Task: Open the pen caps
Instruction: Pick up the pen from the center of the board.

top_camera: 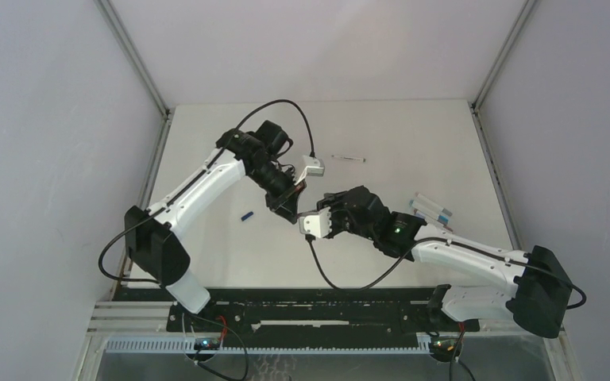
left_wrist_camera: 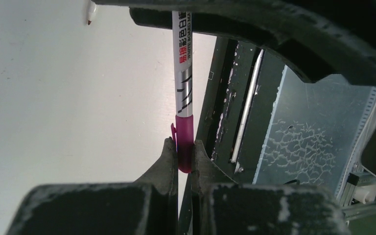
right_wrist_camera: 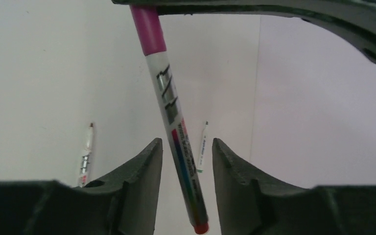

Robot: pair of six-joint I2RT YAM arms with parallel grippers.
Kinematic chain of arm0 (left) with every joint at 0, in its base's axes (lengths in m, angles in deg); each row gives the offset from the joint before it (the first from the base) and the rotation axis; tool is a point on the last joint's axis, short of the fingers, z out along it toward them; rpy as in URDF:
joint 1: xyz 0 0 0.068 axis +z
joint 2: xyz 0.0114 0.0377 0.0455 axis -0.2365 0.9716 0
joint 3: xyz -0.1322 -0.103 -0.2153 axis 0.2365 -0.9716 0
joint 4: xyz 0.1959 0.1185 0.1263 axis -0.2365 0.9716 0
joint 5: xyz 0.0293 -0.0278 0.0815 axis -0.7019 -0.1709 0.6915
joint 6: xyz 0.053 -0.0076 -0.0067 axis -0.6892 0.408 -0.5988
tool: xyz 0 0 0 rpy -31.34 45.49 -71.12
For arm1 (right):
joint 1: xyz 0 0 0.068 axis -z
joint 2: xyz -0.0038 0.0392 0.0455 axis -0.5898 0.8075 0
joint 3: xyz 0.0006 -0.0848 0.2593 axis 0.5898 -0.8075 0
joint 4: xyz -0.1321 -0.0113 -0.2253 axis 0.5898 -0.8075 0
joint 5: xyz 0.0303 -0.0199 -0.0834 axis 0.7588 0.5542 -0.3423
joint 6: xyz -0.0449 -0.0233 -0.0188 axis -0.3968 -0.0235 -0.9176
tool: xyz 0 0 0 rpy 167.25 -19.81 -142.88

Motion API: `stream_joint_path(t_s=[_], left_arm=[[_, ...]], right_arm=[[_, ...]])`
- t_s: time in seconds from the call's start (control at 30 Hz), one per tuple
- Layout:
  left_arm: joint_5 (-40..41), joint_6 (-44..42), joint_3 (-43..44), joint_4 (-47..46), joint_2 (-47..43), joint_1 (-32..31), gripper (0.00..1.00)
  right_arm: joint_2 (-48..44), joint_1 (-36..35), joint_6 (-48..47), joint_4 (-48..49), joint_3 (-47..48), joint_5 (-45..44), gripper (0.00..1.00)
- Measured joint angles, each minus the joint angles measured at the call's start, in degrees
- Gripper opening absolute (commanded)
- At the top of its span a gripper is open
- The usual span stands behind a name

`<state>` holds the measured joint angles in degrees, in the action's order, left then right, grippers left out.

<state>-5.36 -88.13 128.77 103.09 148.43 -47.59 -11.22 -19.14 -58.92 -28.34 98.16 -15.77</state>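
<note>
One pen, white-barrelled [left_wrist_camera: 183, 63], is held up between the two arms. Its magenta pen cap [left_wrist_camera: 185, 132] is still on it, and my left gripper [left_wrist_camera: 182, 147] is shut on that cap. In the right wrist view the same pen [right_wrist_camera: 169, 103] runs down from its magenta cap [right_wrist_camera: 148, 29] to a red end between the jaws of my right gripper [right_wrist_camera: 186, 144]. Those jaws stand open on either side of the barrel with a gap on both sides. From above, the left gripper [top_camera: 290, 208] and right gripper [top_camera: 311, 222] nearly meet over the middle of the table.
A loose blue cap [top_camera: 246, 215] lies left of the grippers. A single pen [top_camera: 348, 159] lies farther back. A small group of pens [top_camera: 433, 210] lies at the right. Two uncapped pens [right_wrist_camera: 85, 156] [right_wrist_camera: 201, 147] show on the table beyond the right jaws.
</note>
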Motion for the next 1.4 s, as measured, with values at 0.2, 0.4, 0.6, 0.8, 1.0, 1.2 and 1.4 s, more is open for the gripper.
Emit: stream_joint_path(t_s=[0.2, 0.4, 0.6, 0.8, 1.0, 1.2, 1.4], left_arm=[[0.2, -0.5, 0.2, 0.5, 0.0, 0.0, 0.34], [0.3, 0.9, 0.2, -2.9, -2.0, -0.1, 0.49], [1.3, 2.4, -0.4, -7.0, -6.7, -0.1, 0.52], [1.9, 3.1, -1.9, -9.5, -9.2, -0.1, 0.52], [3.0, 3.9, -3.8, -11.5, -10.1, -0.1, 0.51], [3.8, 5.8, -4.2, -13.4, -10.8, -0.1, 0.51], [4.7, 6.8, -4.6, -15.4, -12.8, -0.1, 0.49]], right_arm=[[1.0, -0.3, -0.4, -1.2, -0.5, 1.5, 0.00], [1.6, 0.2, 1.7, -1.2, -0.9, 3.2, 0.00], [1.2, 3.3, 6.6, -1.2, -0.7, 7.1, 0.00], [0.7, 9.2, 14.0, -4.5, 2.6, 15.1, 0.00], [0.6, 14.1, 21.2, -7.3, 6.0, 24.9, 0.00], [1.3, 15.5, 25.0, -9.4, 7.3, 31.6, 0.00], [4.1, 16.4, 27.2, -12.5, 8.6, 37.4, 0.00]])
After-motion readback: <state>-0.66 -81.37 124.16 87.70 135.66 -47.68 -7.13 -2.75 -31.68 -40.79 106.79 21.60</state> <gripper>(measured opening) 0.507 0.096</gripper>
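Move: The purple-capped pen is held by its cap in the left fingers. Its middle lies about 2 cm ahead of the left hand, 4 cm right and 1 cm lower, and from the open right hand some 2 cm back, 2 cm left and 1 cm down. On the table, some 16 cm below, the near uncapped pen lies 8 cm back and 7 cm right of the right hand, the far uncapped pen 12 cm ahead and 6 cm right of it. The right hand sinks about 2.5 cm with a slight draw back and finishes closing its fingers on the pen's white barrel, while the left fingers open to half wide, let go of the purple cap and ease away, up about 5 cm and some 2 cm forward. Keeping its grip, the right hand then climbs some 3.5 cm, draws back nearly 3 cm while settling slightly, and tips its fingers some 40 degrees downward, presenting the cap towards the open left fingers. ##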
